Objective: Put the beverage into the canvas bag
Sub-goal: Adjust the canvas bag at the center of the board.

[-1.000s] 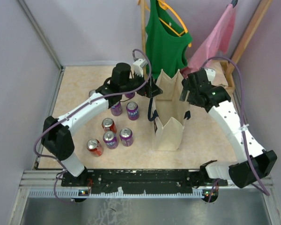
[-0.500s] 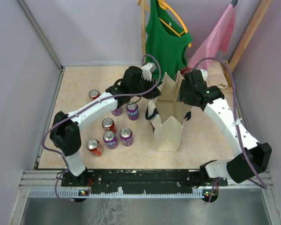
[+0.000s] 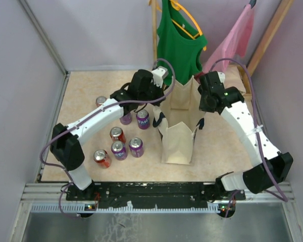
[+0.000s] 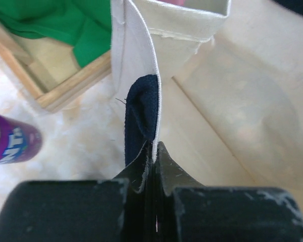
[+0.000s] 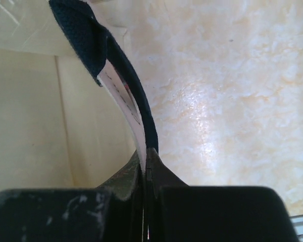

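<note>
The cream canvas bag (image 3: pixel 178 135) stands upright in the middle of the table, mouth up. My left gripper (image 3: pixel 163 101) is shut on its left rim, pinching the white edge and the navy strap (image 4: pixel 140 103). In the left wrist view the left gripper (image 4: pixel 154 147) has its jaws pressed on that edge. My right gripper (image 3: pixel 199 107) is shut on the right rim. The right wrist view shows the right gripper (image 5: pixel 145 154) clamping the rim and the navy strap (image 5: pixel 86 35). The beverage cans, purple (image 3: pixel 143 119) and red (image 3: pixel 117 134), stand left of the bag.
Several more cans (image 3: pixel 119 149) sit on the table's left half, one purple can (image 4: pixel 10 143) beside the bag. A green tank top (image 3: pixel 178 48) and a pink garment (image 3: pixel 232 43) hang on a wooden rack (image 3: pixel 154 30) behind the bag, with its wooden base (image 4: pixel 55 91) close by.
Both grippers moved in to the bag's rim and went from open to shut on it, one at each side. The bag's mouth is drawn wider between them.
</note>
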Available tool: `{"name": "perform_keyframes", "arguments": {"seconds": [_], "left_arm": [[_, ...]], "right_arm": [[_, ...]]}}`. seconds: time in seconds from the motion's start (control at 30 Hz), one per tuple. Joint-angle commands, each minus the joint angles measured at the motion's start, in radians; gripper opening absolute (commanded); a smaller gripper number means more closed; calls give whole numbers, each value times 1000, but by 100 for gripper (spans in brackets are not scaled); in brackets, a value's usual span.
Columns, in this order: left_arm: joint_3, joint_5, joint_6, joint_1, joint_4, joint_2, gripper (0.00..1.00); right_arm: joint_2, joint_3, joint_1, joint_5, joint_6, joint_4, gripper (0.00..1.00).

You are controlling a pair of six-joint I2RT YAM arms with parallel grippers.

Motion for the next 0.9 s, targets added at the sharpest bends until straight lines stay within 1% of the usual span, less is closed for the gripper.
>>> {"name": "perform_keyframes", "arguments": {"seconds": [0.0,0.17,0.2,0.23,0.27,0.37,0.4,0.43,0.53,0.67,0.87], "left_arm": [[38,-101,117,-2,-86,-87,0],[25,-124,152,-1,-102,-118,0],[18,-121,149,0,-101,-119,5],[12,-109,143,0,-101,-118,15],[11,-85,135,-1,-102,-113,27],[21,-9,110,-1,-103,-95,51],[24,11,102,-1,-101,-89,62],[27,31,93,-1,-102,-83,66],[24,91,78,-1,-102,-71,71],[30,136,48,-1,-99,-67,79],[70,217,6,-1,-110,-35,80]], "right_arm": [[-16,98,-7,98,-51,-77,0],[-26,55,-21,93,-54,-72,0],[-30,43,-21,84,-53,-64,0],[-33,29,-21,73,-51,-52,0],[-34,18,-21,64,-49,-43,0],[-32,-9,-21,38,-44,-21,0],[-31,-16,-21,32,-44,-16,0],[-31,-22,-21,26,-44,-9,0],[-33,-35,-21,15,-46,4,0],[-42,-53,-21,7,-36,15,0],[-49,-72,-21,-6,-19,33,0]]}}
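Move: Both hands have the canvas bag's rim pinched, one on each side. The bag's middle lies about 8 cm to the left hand's right, 8 cm back and 11 cm below; from the right hand it is some 9 cm left, 4 cm back and 11 cm below. The far purple can stands about 9 cm left of the left hand and 4 cm ahead, the middle purple can 8 cm left and 6 cm back, both roughly 16 cm lower. The left fingers let go of the bag's left rim, opening wide after the hand has gone about 3 cm left and 3 cm up; the hand then eases back and right by about 3 cm each, the rim between its spread fingers. The right hand keeps its pinch on the right rim, shifting slightly right and back and rising a touch before sinking about 2.5 cm. ##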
